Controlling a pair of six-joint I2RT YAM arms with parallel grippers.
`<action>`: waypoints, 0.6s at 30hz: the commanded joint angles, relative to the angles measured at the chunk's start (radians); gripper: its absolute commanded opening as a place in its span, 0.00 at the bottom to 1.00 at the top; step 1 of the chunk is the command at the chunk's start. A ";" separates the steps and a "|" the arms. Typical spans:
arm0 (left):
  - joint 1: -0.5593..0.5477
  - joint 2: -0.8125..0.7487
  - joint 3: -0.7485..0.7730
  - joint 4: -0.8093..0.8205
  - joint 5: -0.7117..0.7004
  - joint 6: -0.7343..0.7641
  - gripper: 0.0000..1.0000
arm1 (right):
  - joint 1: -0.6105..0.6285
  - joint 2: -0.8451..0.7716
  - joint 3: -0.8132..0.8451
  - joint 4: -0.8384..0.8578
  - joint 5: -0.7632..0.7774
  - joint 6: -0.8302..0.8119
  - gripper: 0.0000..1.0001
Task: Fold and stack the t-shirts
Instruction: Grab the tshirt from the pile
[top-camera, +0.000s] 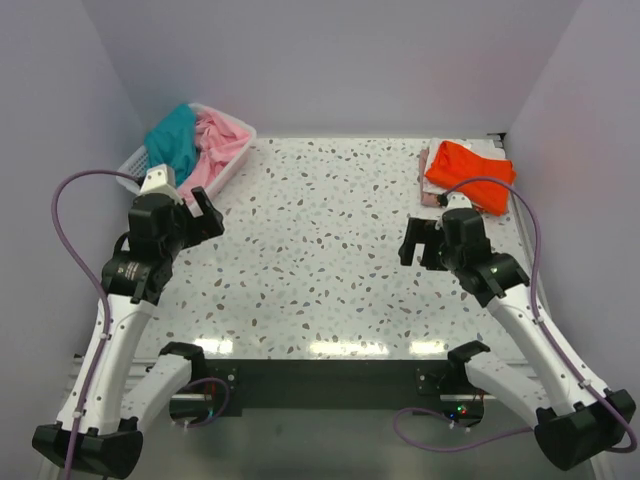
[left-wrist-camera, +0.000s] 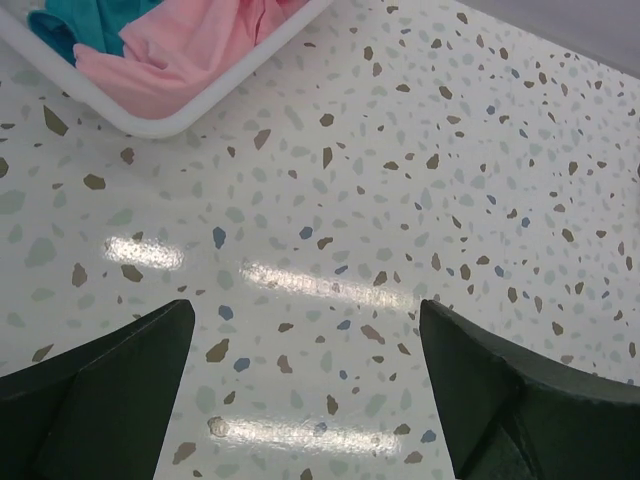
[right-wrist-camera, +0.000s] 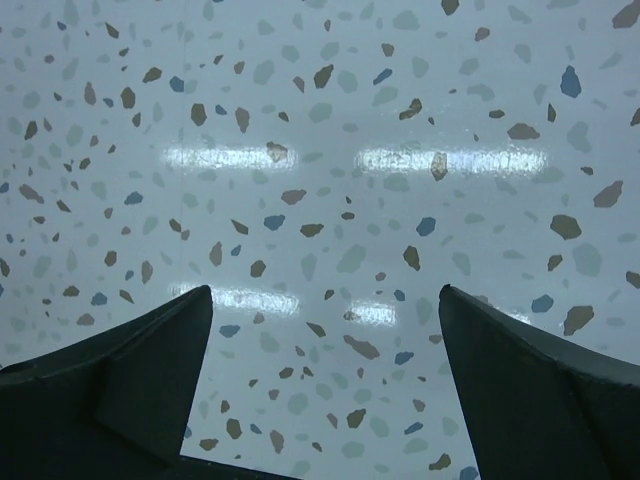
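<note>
A teal t-shirt (top-camera: 173, 139) and a light pink t-shirt (top-camera: 215, 143) lie crumpled in the white lattice basket (top-camera: 132, 162) at the back left. The pink shirt (left-wrist-camera: 190, 50) and a bit of the teal one (left-wrist-camera: 80, 20) also show in the left wrist view. A bright orange t-shirt (top-camera: 468, 171) lies folded at the back right, on top of a pinkish folded cloth (top-camera: 426, 170). My left gripper (top-camera: 200, 213) hovers open just in front of the basket, holding nothing. My right gripper (top-camera: 418, 241) hangs open and empty over bare table, in front of the orange shirt.
The speckled terrazzo tabletop (top-camera: 320, 260) spreads between the arms. The basket rim (left-wrist-camera: 150, 125) crosses the upper left of the left wrist view. Pale walls close in the back and both sides.
</note>
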 joint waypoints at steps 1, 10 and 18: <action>-0.003 -0.012 -0.005 0.048 -0.061 0.009 1.00 | 0.004 0.025 0.036 -0.059 -0.011 -0.034 0.99; -0.003 0.178 -0.001 0.135 0.081 0.109 1.00 | 0.004 0.085 0.053 -0.037 0.012 0.032 0.99; 0.034 0.424 0.054 0.312 0.135 0.127 1.00 | 0.004 0.172 0.047 0.001 0.023 0.097 0.99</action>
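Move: The pink t-shirt in the white basket lies about 34 cm ahead of the left gripper, some 4 cm to its left and 17 cm below. The teal t-shirt shares the basket, 11 cm or so left of the pink one and level with it; the basket's middle is roughly 31 cm ahead and 12 cm left of this hand. From the right gripper the pink shirt is about 37 cm ahead, 49 cm left and 10 cm lower. Send the left gripper down and forward towards the basket with the pink t-shirt, about 6 cm each way and gathering speed, drifting some 2 cm right; tip its fingers about 10 degrees further down and turn them slightly clockwise. Meanwhile sink the right gripper about 3.5 cm almost in place over bare table, tipping down likewise. Keep both wide open and touching nothing. ##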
